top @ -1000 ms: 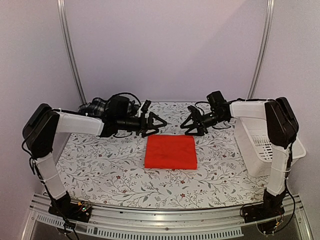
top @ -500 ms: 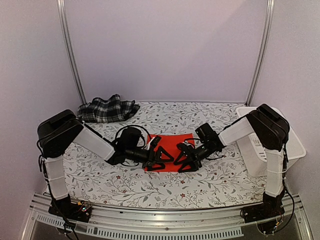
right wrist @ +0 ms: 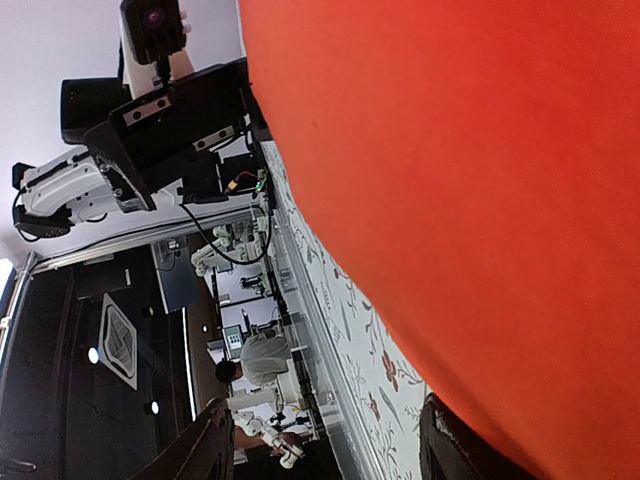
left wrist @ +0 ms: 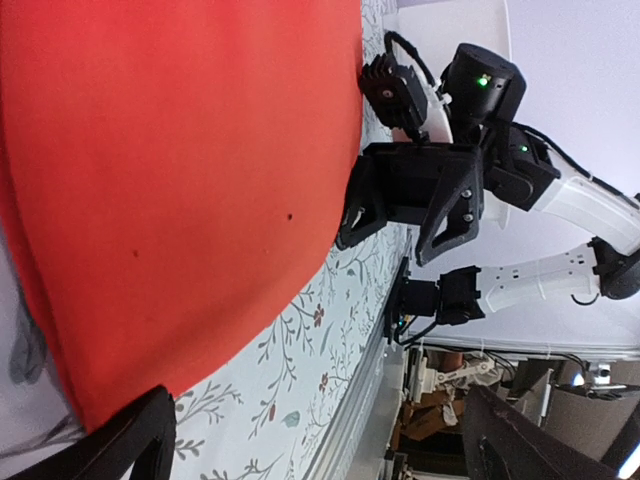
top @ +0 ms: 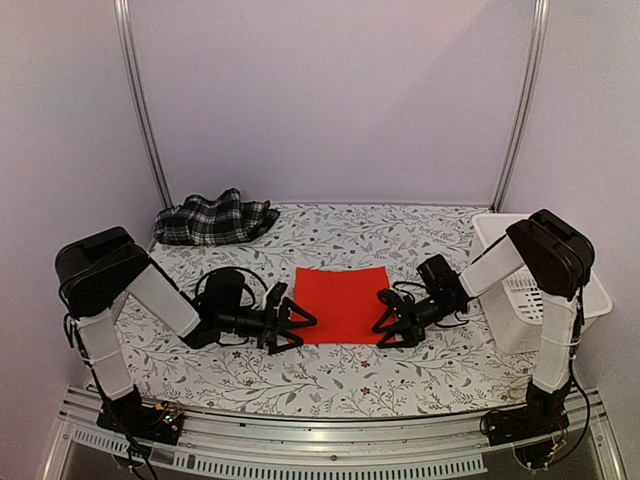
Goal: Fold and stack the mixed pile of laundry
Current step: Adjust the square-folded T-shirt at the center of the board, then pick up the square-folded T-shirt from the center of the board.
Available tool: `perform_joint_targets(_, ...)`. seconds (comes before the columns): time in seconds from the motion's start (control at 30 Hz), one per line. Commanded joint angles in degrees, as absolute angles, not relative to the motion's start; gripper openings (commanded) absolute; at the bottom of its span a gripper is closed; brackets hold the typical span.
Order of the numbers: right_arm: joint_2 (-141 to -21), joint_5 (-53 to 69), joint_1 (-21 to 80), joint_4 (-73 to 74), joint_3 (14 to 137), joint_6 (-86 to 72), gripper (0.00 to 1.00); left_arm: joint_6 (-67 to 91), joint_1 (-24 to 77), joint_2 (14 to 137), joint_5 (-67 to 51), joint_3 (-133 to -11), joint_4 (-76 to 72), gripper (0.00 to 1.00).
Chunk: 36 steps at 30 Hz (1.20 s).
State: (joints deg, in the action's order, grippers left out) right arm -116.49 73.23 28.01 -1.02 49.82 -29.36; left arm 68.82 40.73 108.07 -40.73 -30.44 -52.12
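Observation:
The red shirt (top: pixel 340 303) lies folded in a flat square at the middle of the table. It fills much of the left wrist view (left wrist: pixel 180 170) and the right wrist view (right wrist: pixel 480 180). The plaid garment (top: pixel 215 220) lies crumpled at the back left, apart from both arms. My left gripper (top: pixel 290 325) is low at the shirt's near left corner, open, with nothing between its fingers (left wrist: pixel 130 440). My right gripper (top: pixel 392 320) is low at the near right corner, also open and empty. Each gripper faces the other across the shirt.
A white plastic basket (top: pixel 525 290) stands at the right edge, just behind my right forearm. The floral table cover (top: pixel 330 375) runs to the metal front rail. Metal posts rise at the back corners.
Both arms swung from the shirt's far edge down to its near edge, then drew apart to its near left and right corners. The shirt stays flat.

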Motion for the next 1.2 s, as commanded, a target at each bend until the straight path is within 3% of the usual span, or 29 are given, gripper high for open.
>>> perform_joint_targets(0.0,-111.7,63.5,27.1,13.6,50.7,-24.6,0.62,58.6,39.4,98.6,-35.0,-33.4,-31.5,1.0)
perform_joint_targets(0.1,-104.0,60.6,26.5,18.4,53.3,-22.1,0.62,40.9,43.6,91.8,-23.9,-44.0,-10.1,1.0)
perform_joint_targets(0.2,-99.2,57.7,24.3,20.5,54.5,-22.2,0.62,28.3,48.8,90.1,-12.3,-54.3,2.3,1.0)
perform_joint_targets(0.37,-94.0,53.8,20.7,21.0,55.4,-24.2,0.62,12.6,55.2,95.7,-1.1,-63.2,5.7,1.0)
perform_joint_targets(0.6,-93.6,51.7,18.9,20.9,54.9,-26.1,0.62,-2.9,62.0,110.6,2.7,-77.2,9.4,0.95)
perform_joint_targets(0.97,-92.9,52.0,18.4,20.1,51.2,-26.3,0.63,-14.4,68.0,126.2,2.1,-88.4,12.6,0.58)
perform_joint_targets(1.17,-93.3,52.5,18.3,19.3,49.8,-26.3,0.63,-15.7,68.4,130.3,1.0,-90.4,13.2,0.43)
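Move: The folded T-shirt's near right corner lies roughly 18 cm to the left hand's right, 1 cm back and 3 cm below; the shirt's middle is about 8 cm to that hand's right and 8 cm ahead. From the right hand, the same corner is about 3 cm to the right, 1 cm back and 2 cm below, while the white basket's middle sits some 30 cm to the right, 11 cm ahead and a little higher. Left hand vaults some 18 cm right, fingers tipping down and half-closing around the near-right corner; right retreats forward-right. ##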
